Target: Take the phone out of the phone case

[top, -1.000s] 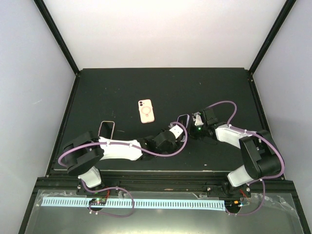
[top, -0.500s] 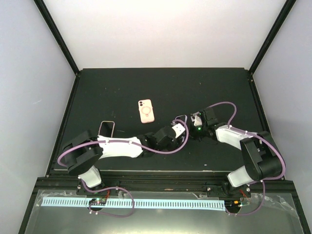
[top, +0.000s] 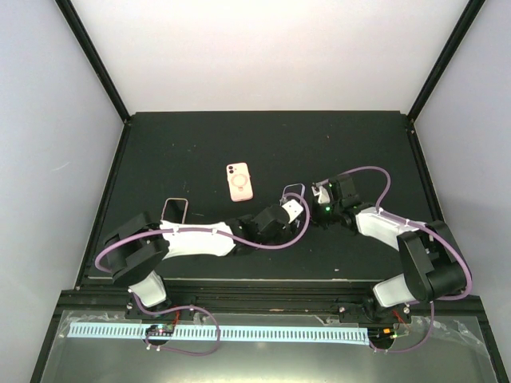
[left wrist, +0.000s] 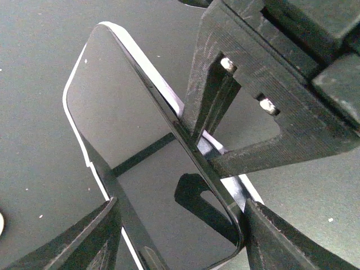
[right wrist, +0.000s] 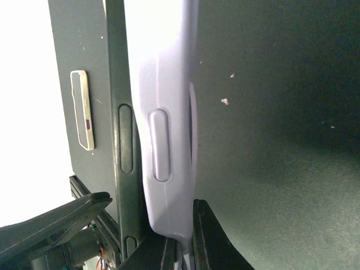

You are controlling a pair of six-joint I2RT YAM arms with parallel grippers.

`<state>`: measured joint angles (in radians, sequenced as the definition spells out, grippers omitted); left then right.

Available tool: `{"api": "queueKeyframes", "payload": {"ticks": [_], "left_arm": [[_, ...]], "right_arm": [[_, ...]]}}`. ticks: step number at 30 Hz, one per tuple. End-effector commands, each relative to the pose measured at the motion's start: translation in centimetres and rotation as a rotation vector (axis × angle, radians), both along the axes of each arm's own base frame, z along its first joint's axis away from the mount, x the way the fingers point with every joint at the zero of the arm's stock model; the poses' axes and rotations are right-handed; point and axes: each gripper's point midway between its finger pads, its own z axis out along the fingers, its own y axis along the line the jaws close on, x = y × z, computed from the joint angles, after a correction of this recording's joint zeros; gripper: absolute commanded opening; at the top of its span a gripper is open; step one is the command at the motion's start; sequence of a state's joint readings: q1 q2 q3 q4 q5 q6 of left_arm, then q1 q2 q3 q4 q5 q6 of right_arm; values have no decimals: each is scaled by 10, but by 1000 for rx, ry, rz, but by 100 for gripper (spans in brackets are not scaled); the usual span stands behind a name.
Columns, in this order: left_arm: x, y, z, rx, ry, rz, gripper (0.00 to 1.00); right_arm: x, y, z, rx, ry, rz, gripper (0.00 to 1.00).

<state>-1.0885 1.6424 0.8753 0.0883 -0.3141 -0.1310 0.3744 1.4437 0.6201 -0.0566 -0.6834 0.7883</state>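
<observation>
A phone (left wrist: 140, 129) with a black screen sits in a pale lavender case (right wrist: 163, 112), held on edge above the table's middle (top: 295, 191). My right gripper (right wrist: 183, 236) is shut on the case's side wall; in the left wrist view its fingers (left wrist: 211, 95) pinch the case's white rim (left wrist: 163, 84). The phone's dark side (right wrist: 121, 112) shows beside the case wall, apart from it along that edge. My left gripper (left wrist: 181, 203) is open and straddles the phone's near corner. Its right finger (left wrist: 270, 236) touches that corner.
A pink phone (top: 239, 181) lies flat behind the arms. Another phone with a gold rim (top: 174, 211) lies at the left, also showing in the right wrist view (right wrist: 82, 109). The black table (top: 160, 144) ends at raised dark rails on the left, right and near sides.
My left gripper has moved right and up to the held phone, and its fingers have narrowed around it. The right gripper has shifted slightly and kept its grip.
</observation>
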Motion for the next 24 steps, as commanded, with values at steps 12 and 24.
{"api": "queueKeyframes", "payload": {"ticks": [12,24], "left_arm": [[11,31,29,446,-341,34,52],[7,31,46,587,-554,125,28]], "right_arm": [[-8,24,42,203,-47,114,1],[-8,25,48,212,-76,125,1]]}}
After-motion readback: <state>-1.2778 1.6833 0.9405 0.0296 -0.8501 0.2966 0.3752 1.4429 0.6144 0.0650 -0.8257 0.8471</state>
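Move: The phone, tilted part-way out of its purple case, has its near end between the left hand's open fingers; its middle lies some 6 cm ahead of that hand, 2 cm to its left and about 1 cm below. The case sits directly beneath, a centimetre lower. On the table, 10 cm below, the pink phone is about 14 cm ahead and 17 cm left. From the right hand, shut on the case's right rim, the phone's middle is roughly 4 cm left and 2 cm ahead. The phone's raised right edge near its lower corner is what the left fingers narrow around, closing about halfway as that hand rises some 3 cm and rolls its left side up, turning nearly 40 degrees so its fingers point more forward and less down. The right hand keeps its pinch on the case rim and lifts it about 3 cm, drifting 2 cm left and rolling slightly the same way. ##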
